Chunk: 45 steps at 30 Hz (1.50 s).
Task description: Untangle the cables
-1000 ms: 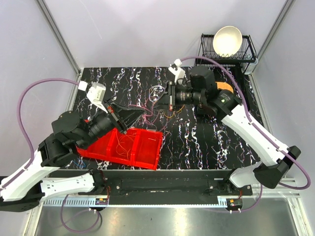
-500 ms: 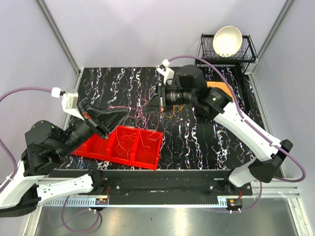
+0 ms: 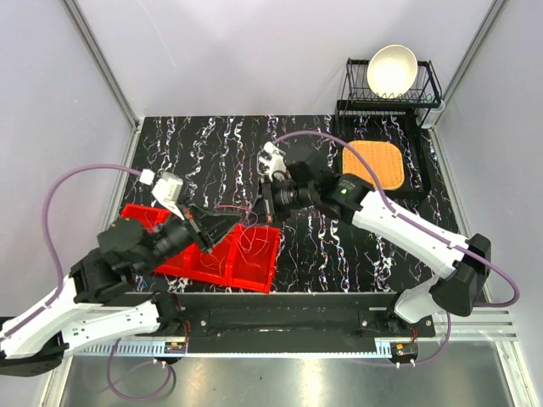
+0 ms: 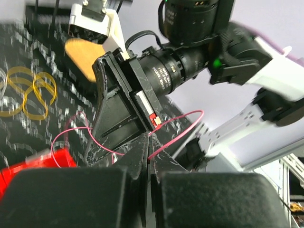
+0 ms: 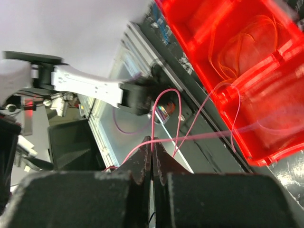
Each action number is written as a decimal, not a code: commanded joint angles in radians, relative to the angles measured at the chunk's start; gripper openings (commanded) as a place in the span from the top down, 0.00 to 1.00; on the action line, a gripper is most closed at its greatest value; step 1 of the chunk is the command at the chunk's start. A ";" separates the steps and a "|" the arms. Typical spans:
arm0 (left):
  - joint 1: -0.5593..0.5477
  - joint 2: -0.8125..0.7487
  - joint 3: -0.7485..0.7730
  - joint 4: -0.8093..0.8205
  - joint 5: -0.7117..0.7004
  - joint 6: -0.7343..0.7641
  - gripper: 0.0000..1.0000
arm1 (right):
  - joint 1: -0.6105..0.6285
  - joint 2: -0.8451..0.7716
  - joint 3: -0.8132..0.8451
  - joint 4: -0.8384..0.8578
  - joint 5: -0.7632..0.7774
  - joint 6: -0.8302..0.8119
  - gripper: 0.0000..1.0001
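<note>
A thin pink cable (image 4: 199,112) runs between my two grippers above the table. My left gripper (image 3: 231,220) is shut on one part of it, seen pinched at the tips (image 4: 149,135) in the left wrist view. Facing it closely, my right gripper (image 3: 259,203) is shut on another strand of the pink cable (image 5: 152,118), fingertips together (image 5: 152,140). Thin orange loops (image 5: 242,47) lie in the red bin (image 3: 263,270) under both grippers. Yellow loops (image 4: 28,92) rest on the black marbled table, blurred.
The red bin has three compartments and sits at the table's near left. An orange mat (image 3: 373,164) lies at the back right, in front of a black dish rack (image 3: 428,85) holding a white bowl (image 3: 392,69). Purple hoses arc from both arms.
The right gripper has moved left and nearer, uncovering the orange mat. The left gripper has come down lower over the bin. Both stay shut on the pink cable.
</note>
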 commanded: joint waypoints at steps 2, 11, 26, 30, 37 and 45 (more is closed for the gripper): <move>-0.004 -0.036 -0.116 0.096 -0.008 -0.088 1.00 | 0.014 -0.037 -0.096 0.071 0.062 0.020 1.00; -0.004 -0.067 -0.297 0.171 -0.079 -0.218 1.00 | 0.017 0.007 -0.196 0.135 0.053 0.039 1.00; -0.004 -0.078 -0.427 0.060 -0.222 -0.369 1.00 | 0.046 0.090 -0.225 0.128 0.111 0.002 1.00; -0.004 -0.016 -0.453 0.074 -0.251 -0.380 1.00 | 0.046 0.113 -0.205 0.044 0.179 -0.041 0.95; -0.004 0.113 -0.464 0.083 -0.358 -0.475 1.00 | 0.046 0.162 -0.179 -0.039 0.214 -0.073 0.65; -0.003 0.238 -0.450 0.120 -0.384 -0.473 1.00 | 0.043 0.124 -0.141 -0.098 0.289 -0.099 0.48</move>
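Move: Both closed hands already hold the pink cable between them, high over the red bin. The bin's right-end compartment lies about 8 cm ahead of the left hand, in line sideways and some 35 cm below; from the right hand it is roughly 3 cm ahead, 4 cm to the left and 26 cm below. The compartment with the orange cables sits about 10 cm to the left of that one and 1 cm farther out. Both hands lower the pink cable together towards the bin's right-end compartment: the left sinks about 23 cm, easing 5 cm forward mostly in the second half, while its shut fingers tip downward and turn counter-clockwise, keeping their pinch on the cable. The right sinks some 17 cm almost straight down, its left-pointing fingers steepening by about 25 degrees towards the bin, and over the last third it opens to about half and ends its pinch while still going down. ##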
